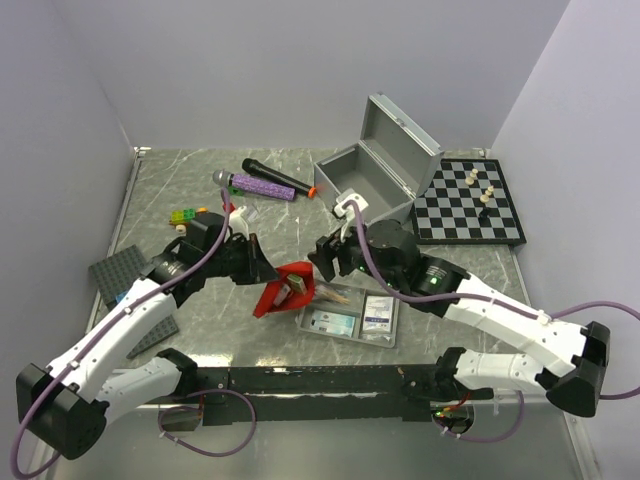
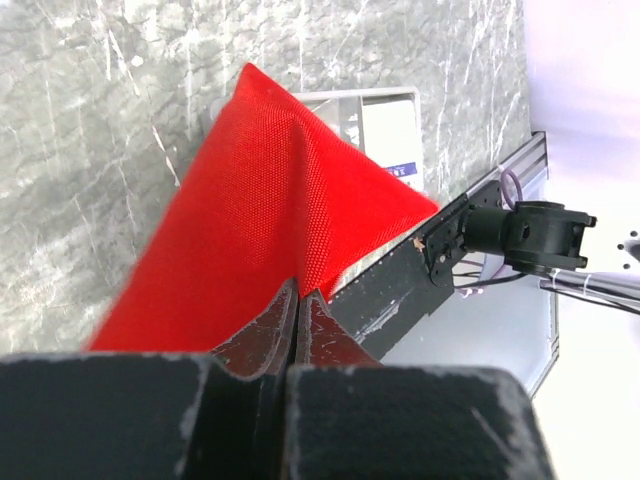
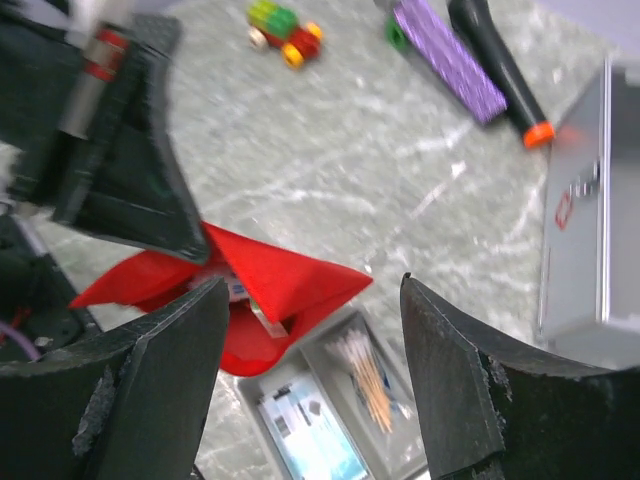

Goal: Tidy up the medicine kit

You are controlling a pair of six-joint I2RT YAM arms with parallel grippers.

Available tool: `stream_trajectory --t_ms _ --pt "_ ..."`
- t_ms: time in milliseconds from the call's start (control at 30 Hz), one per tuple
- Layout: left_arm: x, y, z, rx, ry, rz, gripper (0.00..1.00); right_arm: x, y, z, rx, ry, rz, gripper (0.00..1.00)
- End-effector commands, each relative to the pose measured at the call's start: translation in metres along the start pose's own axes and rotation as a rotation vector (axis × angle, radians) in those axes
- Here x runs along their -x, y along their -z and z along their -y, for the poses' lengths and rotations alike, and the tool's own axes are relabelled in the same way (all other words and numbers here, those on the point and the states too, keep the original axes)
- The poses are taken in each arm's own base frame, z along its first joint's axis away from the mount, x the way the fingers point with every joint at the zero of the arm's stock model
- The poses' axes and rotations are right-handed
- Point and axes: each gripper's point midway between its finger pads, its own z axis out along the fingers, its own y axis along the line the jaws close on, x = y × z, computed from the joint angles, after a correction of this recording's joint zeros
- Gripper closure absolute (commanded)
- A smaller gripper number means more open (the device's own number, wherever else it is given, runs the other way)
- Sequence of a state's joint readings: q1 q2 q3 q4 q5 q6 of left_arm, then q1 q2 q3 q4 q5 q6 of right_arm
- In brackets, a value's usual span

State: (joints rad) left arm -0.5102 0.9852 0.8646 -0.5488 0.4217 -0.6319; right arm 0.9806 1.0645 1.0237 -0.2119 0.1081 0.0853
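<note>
My left gripper (image 1: 262, 268) is shut on an edge of the red pouch (image 1: 285, 290) and holds it up with its mouth open over the left end of the grey divided tray (image 1: 392, 338). A small packet (image 1: 297, 289) sits inside the mouth. In the left wrist view the jaws (image 2: 298, 295) pinch the red fabric (image 2: 270, 200). My right gripper (image 1: 325, 255) hovers open just right of the pouch; its view shows the pouch (image 3: 285, 275) between wide-apart fingers (image 3: 170, 370), nothing gripped. Cotton swabs (image 3: 365, 375) and a flat packet (image 3: 305, 435) lie in the tray. The silver case (image 1: 370, 175) stands open behind.
A chessboard (image 1: 470, 200) with several pieces lies right of the case. A black microphone (image 1: 275, 178), a purple microphone (image 1: 262, 186) and coloured toy blocks (image 1: 185, 215) lie at the back left. A dark grey studded plate (image 1: 125, 275) sits beside the left arm.
</note>
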Motion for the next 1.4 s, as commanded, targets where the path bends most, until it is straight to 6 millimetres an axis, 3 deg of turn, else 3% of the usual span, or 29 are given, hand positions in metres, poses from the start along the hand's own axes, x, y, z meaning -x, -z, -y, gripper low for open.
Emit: stream_trajectory --t_ms 0,200,433,700,900,1133,1367 --pt "0.008 -0.011 0.006 -0.064 -0.04 0.026 0.99 -0.037 -0.01 0.013 -0.06 -0.048 -0.086 0.25" --pt "0.001 -0.03 -0.004 -0.115 -0.005 -0.032 0.99 -0.071 -0.023 0.021 -0.063 -0.115 -0.162 0.25" --pt "0.016 -0.043 -0.042 -0.016 0.09 -0.015 0.99 -0.087 -0.029 0.026 -0.063 -0.144 -0.205 0.25" --pt "0.046 -0.036 -0.084 0.11 0.173 0.08 0.55 -0.092 -0.032 0.029 -0.067 -0.153 -0.22 0.25" --pt "0.055 -0.02 -0.098 0.057 0.273 0.195 0.4 -0.096 -0.033 0.029 -0.059 -0.16 -0.228 0.24" --pt "0.039 -0.02 -0.1 -0.03 0.337 0.243 0.39 -0.097 -0.037 0.03 -0.057 -0.169 -0.23 0.24" --pt "0.025 -0.023 -0.101 -0.054 0.391 0.228 0.45 -0.1 -0.039 0.024 -0.029 -0.182 -0.241 0.24"
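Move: The red pouch hangs from the left fingertips, its middle about 3 cm to the right, 1 cm back and 8 cm below that hand; it is bound for bare table roughly 5 cm ahead and 18 cm below. The grey tray's middle is some 18 cm right and 1 cm back of the left hand, at table height. From the right hand the pouch lies about 12 cm left, 3 cm back and 17 cm below; the swab packet, 1 cm ahead and 1 cm left, is some 27 cm down. The red pouch is lowered towards the table beside the tray as the left hand sinks about 5 cm, fingers still shut; they then open past halfway and let it go while the hand swings forward and left, turning some 20 degrees counter-clockwise. Last, it eases back and slightly down, open by the pouch's mouth. The right hand, open and empty, drops 12 cm over the tray's swab packet, fingers tipping down. ##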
